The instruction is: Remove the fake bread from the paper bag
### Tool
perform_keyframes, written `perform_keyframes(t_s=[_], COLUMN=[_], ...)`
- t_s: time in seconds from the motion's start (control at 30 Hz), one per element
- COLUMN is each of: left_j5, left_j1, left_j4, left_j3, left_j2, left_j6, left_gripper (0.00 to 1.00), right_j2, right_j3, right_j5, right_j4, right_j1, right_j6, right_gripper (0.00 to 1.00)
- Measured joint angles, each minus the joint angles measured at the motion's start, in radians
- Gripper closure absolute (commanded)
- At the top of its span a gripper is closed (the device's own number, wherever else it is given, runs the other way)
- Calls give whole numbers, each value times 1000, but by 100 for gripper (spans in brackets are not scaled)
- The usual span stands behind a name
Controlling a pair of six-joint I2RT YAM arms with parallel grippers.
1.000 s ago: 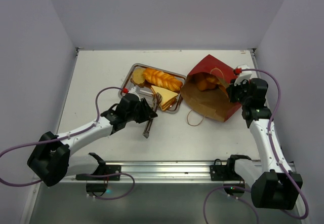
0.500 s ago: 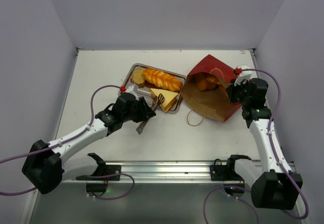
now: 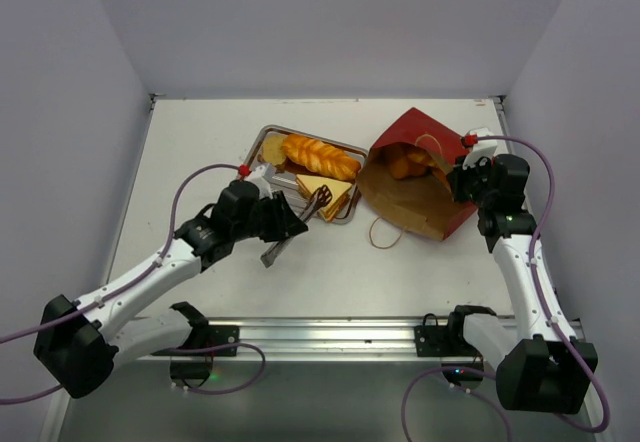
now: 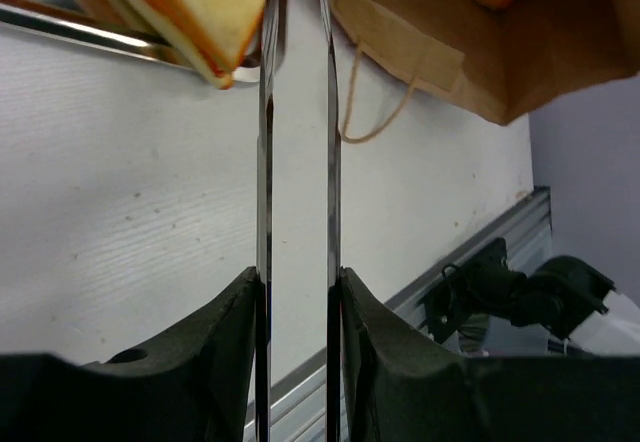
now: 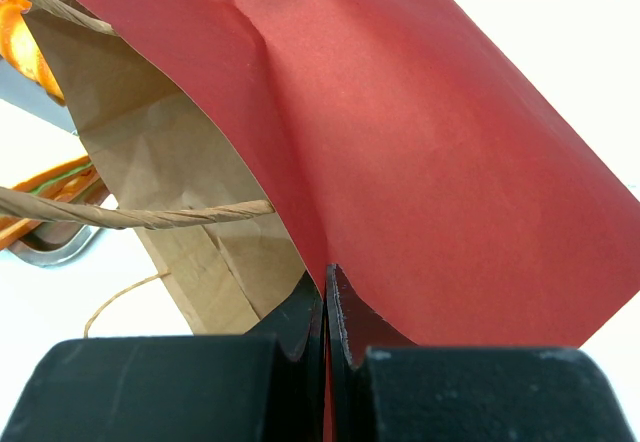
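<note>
The red paper bag [image 3: 415, 177] lies tilted with its brown mouth toward the tray, and orange fake bread [image 3: 408, 165] shows inside it. My right gripper [image 5: 326, 282] is shut on the bag's red edge [image 5: 420, 142]. My left gripper [image 4: 297, 277] is shut on metal tongs [image 4: 331, 142], whose two blades stand slightly apart. The tongs' tips [image 3: 320, 198] reach the pale slice [image 3: 325, 188] at the tray's near corner. A braided loaf [image 3: 320, 156] and a round piece lie on the metal tray [image 3: 262, 147].
The bag's string handle [image 3: 382, 232] loops onto the table in front of its mouth. Another handle [image 5: 140, 215] crosses the right wrist view. The rail with the arm bases [image 3: 330, 332] runs along the near edge. Walls close in left, right and behind.
My left arm has shifted left and forward, swinging the tongs' rear end leftward while their tips stay by the slice. The right arm and bag have not moved.
</note>
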Motion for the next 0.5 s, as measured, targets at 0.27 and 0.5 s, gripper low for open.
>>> perform_keyframes(t_s=[0.27, 0.5], left_j5=[158, 120], left_j1=[-129, -252], left_j4=[41, 130], left_j3=[131, 214], left_j2=[39, 259], left_j6=[105, 106], left_gripper=[61, 60], right_j2=[0, 0], right_j3=[0, 0], right_j5=[0, 0], right_j4=[0, -2], right_j1=[0, 0], right_j6=[0, 0], right_gripper=[100, 100])
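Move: The bread still in the bag lies roughly 25 cm ahead of the left hand, 28 cm to its right and 10 cm lower; the handle loop at the bag's near lip is about 8 cm ahead and 22 cm right. The sandwich, already on the tray, is some 16 cm ahead and 6 cm right, with the braided loaf 10 cm straight beyond it. From the right hand the bread is about 13 cm ahead, 7 cm left and 14 cm below. Rightward in a quick arc, about 11 cm, the left hand carries the tongs away from the sandwich and towards the bag's open mouth, drawing back some 4 cm. It first rises about 6 cm, then starts down again, turning some 20 degrees clockwise and keeping its hold on the tongs. The right hand stays put, still pinching the bag's rim. ##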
